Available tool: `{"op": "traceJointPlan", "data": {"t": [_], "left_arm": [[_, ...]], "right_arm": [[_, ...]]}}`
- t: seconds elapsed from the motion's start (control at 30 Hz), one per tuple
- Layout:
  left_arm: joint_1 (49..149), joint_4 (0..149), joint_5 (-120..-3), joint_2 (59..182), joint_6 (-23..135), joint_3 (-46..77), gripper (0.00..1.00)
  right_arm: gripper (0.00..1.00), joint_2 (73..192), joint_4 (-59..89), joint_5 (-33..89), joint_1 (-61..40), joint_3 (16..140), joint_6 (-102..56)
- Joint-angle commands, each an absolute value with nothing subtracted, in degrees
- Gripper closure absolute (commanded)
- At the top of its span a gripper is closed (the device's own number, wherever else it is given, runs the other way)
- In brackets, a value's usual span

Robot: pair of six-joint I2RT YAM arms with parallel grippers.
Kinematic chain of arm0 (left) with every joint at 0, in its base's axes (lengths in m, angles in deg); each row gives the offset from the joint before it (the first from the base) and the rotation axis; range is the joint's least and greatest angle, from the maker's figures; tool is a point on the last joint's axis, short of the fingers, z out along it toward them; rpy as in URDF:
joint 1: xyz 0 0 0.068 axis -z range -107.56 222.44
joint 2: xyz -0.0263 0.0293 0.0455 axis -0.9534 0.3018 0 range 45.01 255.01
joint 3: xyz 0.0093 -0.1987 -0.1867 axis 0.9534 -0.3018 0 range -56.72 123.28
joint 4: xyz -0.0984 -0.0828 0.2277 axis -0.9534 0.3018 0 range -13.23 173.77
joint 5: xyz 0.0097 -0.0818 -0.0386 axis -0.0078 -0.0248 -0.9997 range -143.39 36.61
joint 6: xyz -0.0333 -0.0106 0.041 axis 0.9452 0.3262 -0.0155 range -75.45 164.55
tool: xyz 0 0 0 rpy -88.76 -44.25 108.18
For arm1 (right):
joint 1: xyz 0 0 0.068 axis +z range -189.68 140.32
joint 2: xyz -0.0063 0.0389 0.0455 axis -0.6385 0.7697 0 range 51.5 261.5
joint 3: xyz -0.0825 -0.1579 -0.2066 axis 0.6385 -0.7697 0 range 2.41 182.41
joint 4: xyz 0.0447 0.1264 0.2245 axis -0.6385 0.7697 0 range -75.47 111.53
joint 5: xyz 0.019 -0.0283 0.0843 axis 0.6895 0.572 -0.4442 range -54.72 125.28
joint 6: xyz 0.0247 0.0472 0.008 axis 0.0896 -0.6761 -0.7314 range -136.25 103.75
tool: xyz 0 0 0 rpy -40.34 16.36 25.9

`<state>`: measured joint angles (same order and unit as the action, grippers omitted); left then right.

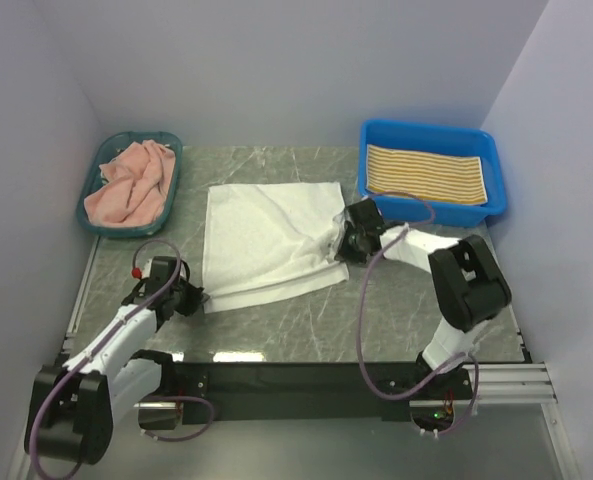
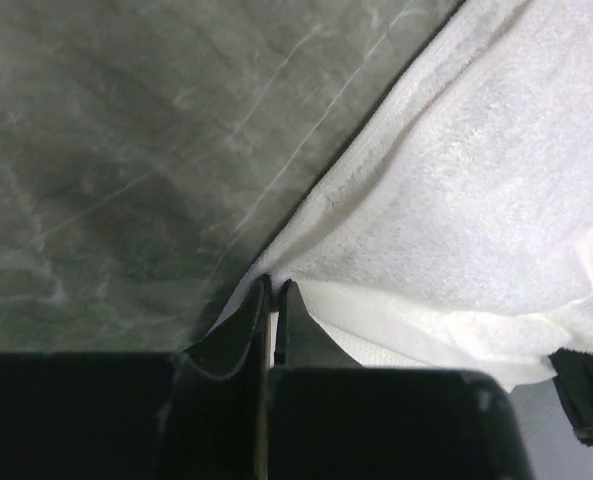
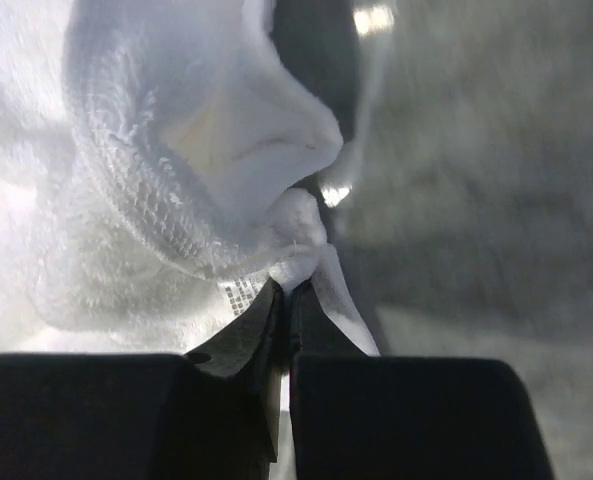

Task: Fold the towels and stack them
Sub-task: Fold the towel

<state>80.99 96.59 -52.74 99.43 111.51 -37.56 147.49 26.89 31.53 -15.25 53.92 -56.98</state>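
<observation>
A white towel (image 1: 266, 240) lies in the middle of the marble table, partly doubled over. My left gripper (image 1: 191, 297) is shut on its near left corner; in the left wrist view the cloth (image 2: 456, 200) runs out from the pinched tips (image 2: 274, 285). My right gripper (image 1: 341, 243) is shut on the right edge, lifted a little, with bunched white towel (image 3: 196, 170) at the tips (image 3: 288, 288). A salmon pink towel (image 1: 131, 180) lies crumpled in the teal basket (image 1: 92, 215). A folded yellow-and-white striped towel (image 1: 426, 173) lies flat in the blue bin (image 1: 493, 160).
The teal basket stands at the back left and the blue bin at the back right, both against the white back wall. White side walls close in the table. Bare marble (image 1: 396, 320) shows in front of the towel.
</observation>
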Motion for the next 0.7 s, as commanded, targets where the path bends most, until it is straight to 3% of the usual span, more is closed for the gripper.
{"op": "traceJointPlan", "data": {"t": [0.0,0.3,0.67], "left_arm": [[79.73,94.63,-51.71,105.36,110.91,-35.65,1.00],[79.73,96.46,-52.95,113.13,105.46,-22.46,1.00],[79.82,95.94,-55.49,109.53,103.70,-27.71,1.00]], "right_arm": [[1.00,152.57,29.03,35.89,-17.61,62.50,-51.94],[1.00,146.44,33.95,38.88,-21.39,62.10,-49.92],[1.00,142.99,26.85,35.46,-21.48,48.83,-53.51]]}}
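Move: The white towel I already pinch at both ends of its raised near edge spreads out ahead: its middle is about 12 cm ahead and 18 cm right of my left hand, and some 3 cm ahead and 16 cm left of my right, a little below both. A rumple in it lies about 5 cm ahead and 4 cm left of my right hand; the blue tray's middle is roughly 20 cm ahead and 21 cm to that hand's right. Keeping both pinches shut, I carry my left hand about 6 cm forward along the towel, lifting it some 4 cm, then ease it slightly back and down. My right hand pushes about 4 cm forward, then rises and swings right, away from my left hand, drawing back and sinking again to end about 4 cm right of its start, stretching the held edge. ##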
